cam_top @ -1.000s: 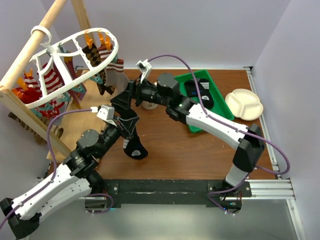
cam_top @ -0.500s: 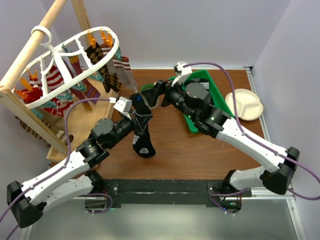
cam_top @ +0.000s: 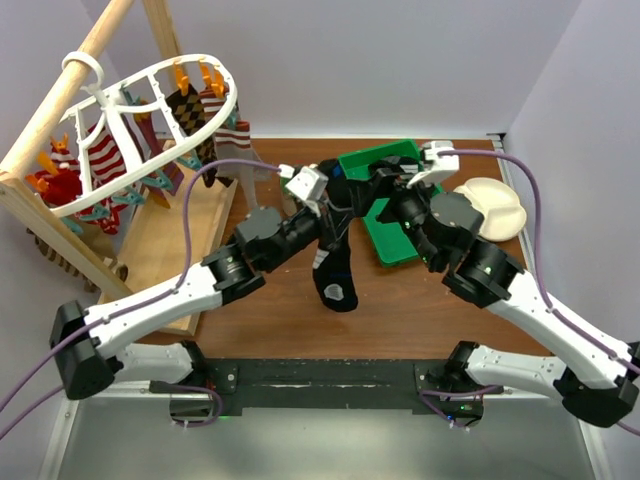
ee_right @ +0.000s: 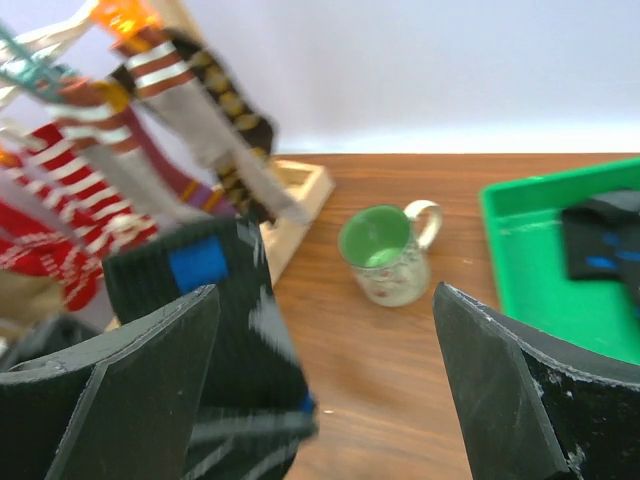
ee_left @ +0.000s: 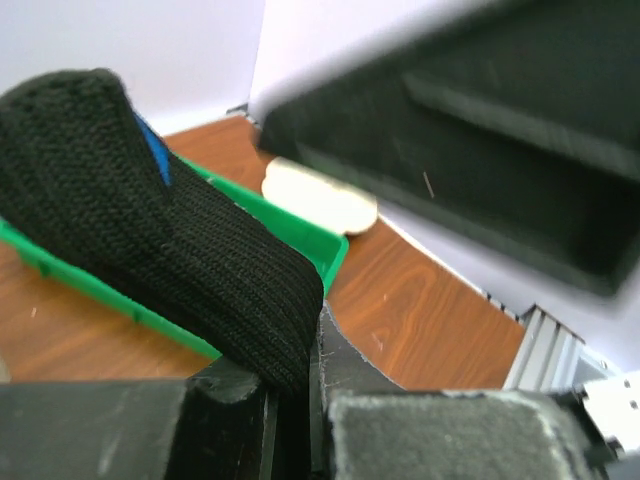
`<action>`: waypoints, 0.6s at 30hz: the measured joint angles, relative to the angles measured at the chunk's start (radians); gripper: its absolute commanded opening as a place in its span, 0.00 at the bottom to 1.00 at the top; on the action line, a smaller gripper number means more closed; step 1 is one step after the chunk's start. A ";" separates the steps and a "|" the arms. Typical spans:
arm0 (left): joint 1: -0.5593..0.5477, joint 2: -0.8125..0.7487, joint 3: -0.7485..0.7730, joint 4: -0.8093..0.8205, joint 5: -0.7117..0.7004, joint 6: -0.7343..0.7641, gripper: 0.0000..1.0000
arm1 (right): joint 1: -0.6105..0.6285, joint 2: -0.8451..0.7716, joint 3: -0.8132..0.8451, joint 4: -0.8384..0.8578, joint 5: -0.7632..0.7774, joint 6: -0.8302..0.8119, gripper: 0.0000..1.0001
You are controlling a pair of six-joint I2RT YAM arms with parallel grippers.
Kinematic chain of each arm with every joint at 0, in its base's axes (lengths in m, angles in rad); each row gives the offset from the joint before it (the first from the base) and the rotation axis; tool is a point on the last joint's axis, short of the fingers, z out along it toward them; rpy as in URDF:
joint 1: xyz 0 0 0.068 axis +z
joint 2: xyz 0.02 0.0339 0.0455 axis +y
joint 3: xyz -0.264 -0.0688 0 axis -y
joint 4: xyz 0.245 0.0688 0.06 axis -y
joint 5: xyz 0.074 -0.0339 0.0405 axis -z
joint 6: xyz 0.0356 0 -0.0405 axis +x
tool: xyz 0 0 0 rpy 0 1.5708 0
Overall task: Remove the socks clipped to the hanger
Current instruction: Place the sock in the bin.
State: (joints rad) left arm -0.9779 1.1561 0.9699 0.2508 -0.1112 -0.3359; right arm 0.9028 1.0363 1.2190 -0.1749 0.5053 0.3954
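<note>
The white oval hanger (cam_top: 229, 104) hangs from the wooden pole at the upper left. Several socks are clipped under it, among them a red-and-white striped one (cam_top: 101, 152) and a checkered one (cam_top: 189, 108); they also show as hanging socks (ee_right: 70, 185) in the right wrist view. My left gripper (cam_top: 322, 201) (ee_left: 298, 372) is shut on the cuff of a black sock (cam_top: 337, 272) (ee_left: 150, 240) that hangs down over the table centre. My right gripper (cam_top: 374, 188) (ee_right: 330, 375) stands open just right of it, nothing between its fingers, the black sock (ee_right: 215, 310) beside its left finger.
A green tray (cam_top: 398, 242) (ee_right: 530, 270) with a black sock (ee_right: 603, 240) in it lies right of centre. A white divided plate (cam_top: 490, 207) sits beyond it. A green-lined mug (ee_right: 388, 254) stands on the table. The wooden frame (cam_top: 62, 98) and its base (cam_top: 170, 240) fill the left.
My left arm has carried the black sock rightward, away from the hanger toward the green tray. My right arm has drawn back to the right, its jaws open throughout.
</note>
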 measured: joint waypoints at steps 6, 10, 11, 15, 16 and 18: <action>-0.001 0.216 0.211 0.062 -0.004 0.015 0.00 | 0.000 -0.131 -0.043 -0.073 0.131 -0.004 0.92; -0.001 0.346 0.320 0.102 -0.025 0.017 0.00 | 0.000 -0.230 -0.073 -0.111 0.217 -0.006 0.92; -0.001 0.377 0.345 0.111 -0.029 0.019 0.00 | 0.000 -0.254 -0.079 -0.115 0.238 -0.008 0.92; 0.000 0.494 0.435 0.138 -0.048 0.033 0.00 | 0.000 -0.322 -0.085 -0.121 0.298 -0.019 0.92; 0.003 0.529 0.465 0.145 -0.049 0.036 0.00 | 0.000 -0.335 -0.085 -0.121 0.315 -0.022 0.92; 0.008 0.586 0.507 0.166 -0.042 0.041 0.00 | 0.000 -0.347 -0.085 -0.123 0.327 -0.027 0.92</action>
State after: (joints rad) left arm -0.9695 1.7420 1.4769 0.4171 -0.1528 -0.2947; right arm 0.9024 0.6891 1.1343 -0.2977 0.8326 0.3683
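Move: The black sock already hangs pinched in the left fingers. The green bin's middle lies about 17 cm ahead of the left hand, 19 cm to its right and 32 cm below, with a dark sock already in the bin. The mug stands roughly 19 cm ahead and 7 cm left, the pale plate some 17 cm ahead and 40 cm right. From the empty right hand the bin is about 15 cm ahead, 10 cm right and 38 cm below. The hanging black sock is carried to the right and forward towards the green bin, about 15 cm in all, the left hand rising a few centimetres and then starting to sink, its fingers keeping their pinch. Meanwhile the open, empty right hand clears off some 13 cm to its right and a little back, turning about 20 degrees clockwise. ##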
